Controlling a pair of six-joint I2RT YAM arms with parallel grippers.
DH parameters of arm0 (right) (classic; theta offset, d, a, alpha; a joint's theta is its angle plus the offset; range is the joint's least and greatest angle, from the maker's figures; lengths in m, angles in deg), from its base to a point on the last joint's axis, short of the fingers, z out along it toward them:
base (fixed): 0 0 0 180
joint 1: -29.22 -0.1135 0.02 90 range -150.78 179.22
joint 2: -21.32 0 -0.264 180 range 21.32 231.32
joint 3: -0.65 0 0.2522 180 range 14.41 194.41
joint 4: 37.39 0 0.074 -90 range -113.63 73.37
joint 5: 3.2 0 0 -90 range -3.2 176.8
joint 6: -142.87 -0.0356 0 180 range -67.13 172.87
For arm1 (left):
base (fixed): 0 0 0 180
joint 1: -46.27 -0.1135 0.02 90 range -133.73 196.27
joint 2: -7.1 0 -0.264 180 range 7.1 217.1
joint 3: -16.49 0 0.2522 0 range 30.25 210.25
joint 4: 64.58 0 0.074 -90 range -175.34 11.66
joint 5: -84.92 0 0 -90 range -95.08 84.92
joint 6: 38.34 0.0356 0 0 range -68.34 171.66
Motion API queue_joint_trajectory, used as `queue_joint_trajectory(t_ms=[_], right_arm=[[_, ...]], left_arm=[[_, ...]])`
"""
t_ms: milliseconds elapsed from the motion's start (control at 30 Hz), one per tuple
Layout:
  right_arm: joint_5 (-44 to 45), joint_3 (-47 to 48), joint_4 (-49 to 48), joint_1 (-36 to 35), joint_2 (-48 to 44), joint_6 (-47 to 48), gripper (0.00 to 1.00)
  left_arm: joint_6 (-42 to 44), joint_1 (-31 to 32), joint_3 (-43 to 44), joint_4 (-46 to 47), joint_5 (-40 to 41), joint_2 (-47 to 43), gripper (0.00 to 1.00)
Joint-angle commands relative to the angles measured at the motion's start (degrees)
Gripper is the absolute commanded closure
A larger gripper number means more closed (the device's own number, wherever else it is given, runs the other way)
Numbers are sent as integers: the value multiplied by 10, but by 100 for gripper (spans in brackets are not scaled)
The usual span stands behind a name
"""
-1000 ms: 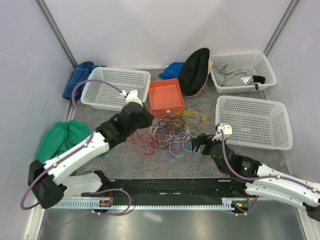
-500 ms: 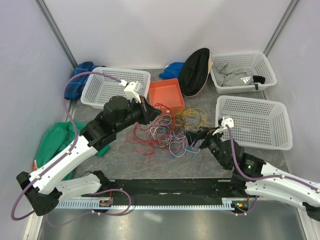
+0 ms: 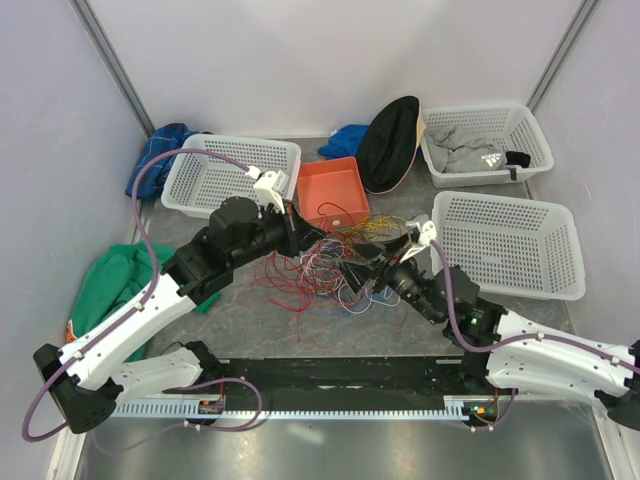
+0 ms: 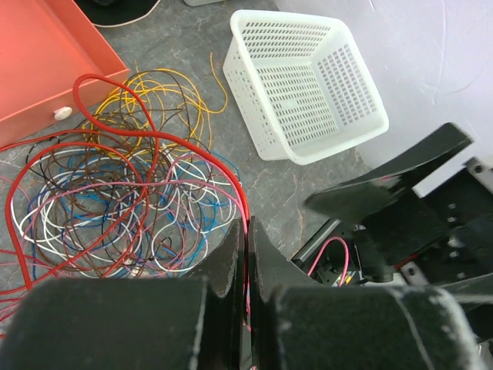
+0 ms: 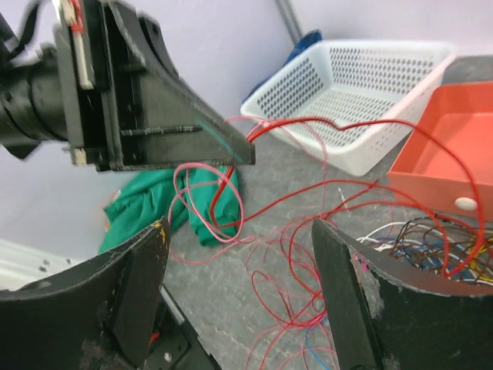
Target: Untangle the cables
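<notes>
The cables point(image 3: 340, 262) lie in a loose tangle of red, blue, white, yellow and purple loops on the grey table, below the orange tray point(image 3: 333, 192). My left gripper point(image 3: 303, 228) hangs over the tangle's left side, shut on a red cable point(image 4: 245, 202) that rises from the pile point(image 4: 131, 193) into its jaws point(image 4: 246, 240). My right gripper point(image 3: 365, 262) reaches high over the tangle from the right. Its fingers point(image 5: 362, 301) stand wide apart over red loops point(image 5: 300, 293), holding nothing. The same red cable point(image 5: 308, 123) runs from the left gripper's tip point(image 5: 245, 150).
White baskets stand at back left point(image 3: 230, 175), right point(image 3: 505, 240) and back right point(image 3: 485, 140), the last holding grey clothing. A black cap point(image 3: 388, 140), blue cloths point(image 3: 160, 155) and a green cloth point(image 3: 125, 275) lie around. A black rail point(image 3: 340, 375) runs along the near edge.
My left gripper has risen and swung right, pulling the red cable up. My right arm has moved up and left over the tangle, its jaws narrowing slightly.
</notes>
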Motion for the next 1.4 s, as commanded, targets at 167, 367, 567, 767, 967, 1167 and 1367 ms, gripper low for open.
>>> queue_joint_trajectory(t_ms=[167, 367, 567, 767, 967, 1167, 1367], right_arm=[[-2, 43, -65, -1, 83, 21, 40], [43, 54, -78, -1, 57, 41, 100], [153, 119, 62, 0, -22, 83, 100], [228, 166, 164, -1, -89, 113, 100], [263, 210, 224, -1, -130, 131, 100], [243, 233, 260, 0, -119, 129, 100], [218, 252, 269, -2, -91, 114, 100]], left_arm=[[20, 3, -8, 27, -16, -16, 98], [19, 3, -22, 18, 2, -27, 98], [35, 2, -20, -11, 62, -52, 91], [41, 2, -20, -26, 94, -69, 78], [49, 2, -27, -37, 119, -78, 36], [53, 2, -35, -36, 137, -85, 13], [66, 2, -100, 117, 51, -111, 11]])
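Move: The pink cable, still gripped with the red one in the left fingertips, hangs in a loop about 4 cm left of the open right hand, 2 cm ahead and 1 cm lower; from the left hand the loop is some 2 cm right, 1 cm back and 3 cm down. The cable pile lies 25 cm below the right hand, 9 cm ahead and level sideways; the orange box is about 28 cm ahead, 4 cm left and 23 cm down. The pink cable is pinched by the right hand, which eases about 3 cm left and slightly down and shuts on it beside the left fingertips, then draws it off some 17 cm right and 15 cm up, turning about 25 degrees clockwise. Once it's gripped, the left hand opens wide, releasing the cables while drifting about 5 cm left. ##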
